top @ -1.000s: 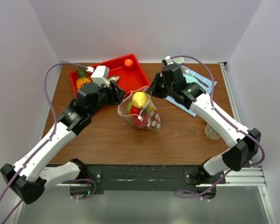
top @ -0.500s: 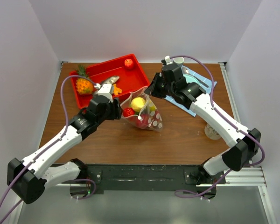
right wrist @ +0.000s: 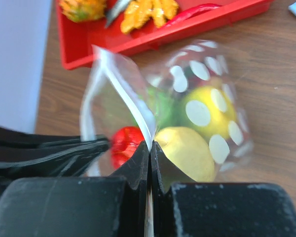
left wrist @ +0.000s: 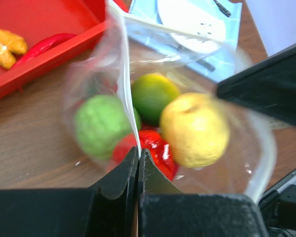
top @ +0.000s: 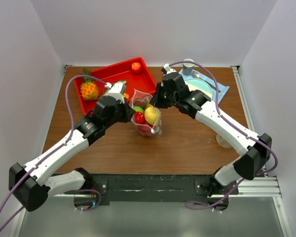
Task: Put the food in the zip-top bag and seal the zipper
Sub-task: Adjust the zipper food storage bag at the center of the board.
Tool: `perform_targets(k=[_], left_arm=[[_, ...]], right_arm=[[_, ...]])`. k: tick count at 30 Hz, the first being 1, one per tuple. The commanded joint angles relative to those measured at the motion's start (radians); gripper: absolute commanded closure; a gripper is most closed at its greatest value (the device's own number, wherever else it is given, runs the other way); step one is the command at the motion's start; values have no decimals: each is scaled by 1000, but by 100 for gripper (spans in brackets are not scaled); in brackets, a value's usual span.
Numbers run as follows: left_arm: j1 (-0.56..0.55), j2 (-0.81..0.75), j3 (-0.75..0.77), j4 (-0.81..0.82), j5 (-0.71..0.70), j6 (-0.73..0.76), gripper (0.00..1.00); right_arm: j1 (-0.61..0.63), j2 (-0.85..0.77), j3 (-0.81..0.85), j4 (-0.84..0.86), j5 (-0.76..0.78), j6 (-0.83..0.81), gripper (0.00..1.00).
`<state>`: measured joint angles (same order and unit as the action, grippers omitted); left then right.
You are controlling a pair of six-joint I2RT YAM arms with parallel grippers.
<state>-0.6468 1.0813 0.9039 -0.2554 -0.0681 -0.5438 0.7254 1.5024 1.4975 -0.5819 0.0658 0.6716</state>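
The zip-top bag (top: 148, 117), clear with white dots, stands mid-table between both grippers. Inside lies the food: a pale yellow fruit (left wrist: 195, 129), a light green one (left wrist: 101, 126), a darker green one (left wrist: 153, 96) and a red one (left wrist: 157, 150). My left gripper (top: 130, 111) is shut on the bag's left top edge, pinching the zipper (left wrist: 124, 84) at its fingertips (left wrist: 138, 152). My right gripper (top: 156, 101) is shut on the same strip from the other side (right wrist: 150, 144). The zipper (right wrist: 124, 91) runs up from its tips, and the mouth gapes between the two grips.
A red tray (top: 119, 78) at the back left holds a pineapple (top: 89, 90), a red fruit (top: 136, 67), ginger (left wrist: 5, 47) and a chilli (left wrist: 44, 43). A blue cloth with a plate (top: 203, 88) and a cup (top: 188, 64) lie back right. A clear glass (top: 224, 139) stands near the right edge.
My left gripper came down from the tray to the bag's left edge and shut on it. The right gripper shifted left, and the bag drew narrower and more upright.
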Motion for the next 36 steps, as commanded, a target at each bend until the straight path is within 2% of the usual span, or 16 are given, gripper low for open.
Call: perform_targets(k=[1,5,12,19,25,28,29,31,32,34,36], left_arm=[[-53,78,211,52,-1,-19,100],[-57,140,283,-5,-58,-8,100],[-57,83,159,31,-93,-61,100],[-57,20,130,27,-79,-81,100],[-57,22,101,102,30,-62,100],[-57,14,104,131,42,-38,91],[-57,11,110,140,47,-27,77],[-57,3,124,157,45,-15,59],[-57,2,141,160,33,2,43],[-56,-1,162,168,1,18,28],[-48,0,197,182,-62,38,23]], right_arm=[[0,56,75,-48,109,-84,100],[2,87,119,-84,129,-109,100],[-4,87,156,-108,167,-141,100],[-4,98,187,-110,149,-147,100],[-4,44,170,-116,150,-150,100],[-4,-5,126,-114,167,-156,100],[-4,-34,116,-113,167,-158,100],[-4,-59,93,-121,163,-159,100],[-4,-83,89,-130,163,-158,100],[-4,-108,86,-137,166,-161,100],[-4,-131,90,-160,183,-167,100]])
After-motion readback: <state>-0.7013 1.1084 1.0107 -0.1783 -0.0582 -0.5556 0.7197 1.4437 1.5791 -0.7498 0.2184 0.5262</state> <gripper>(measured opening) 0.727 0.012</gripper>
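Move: Both hands are already shut on the zip-top bag's rim. Its food-filled middle lies about 4 cm ahead, 6 cm right and 10 cm below the left hand; it is straight ahead by 1 cm, 2 cm left and 13 cm below the right hand. The red tray's middle is some 27 cm ahead and 9 cm left of the left hand, 20 cm lower, and the plate about 22 cm ahead, 23 cm right and 25 cm below the right hand. Still pinching the rim, the left hand lifts some 5 cm up and rightward, a little forward, eases partly down and back, then opens wide and lets go as it rises again. The right hand keeps its pinch throughout: it dips forward and down while rolling its left side down about 10 degrees, then climbs back and to the right, away from the left hand, ending about 5 cm right. ##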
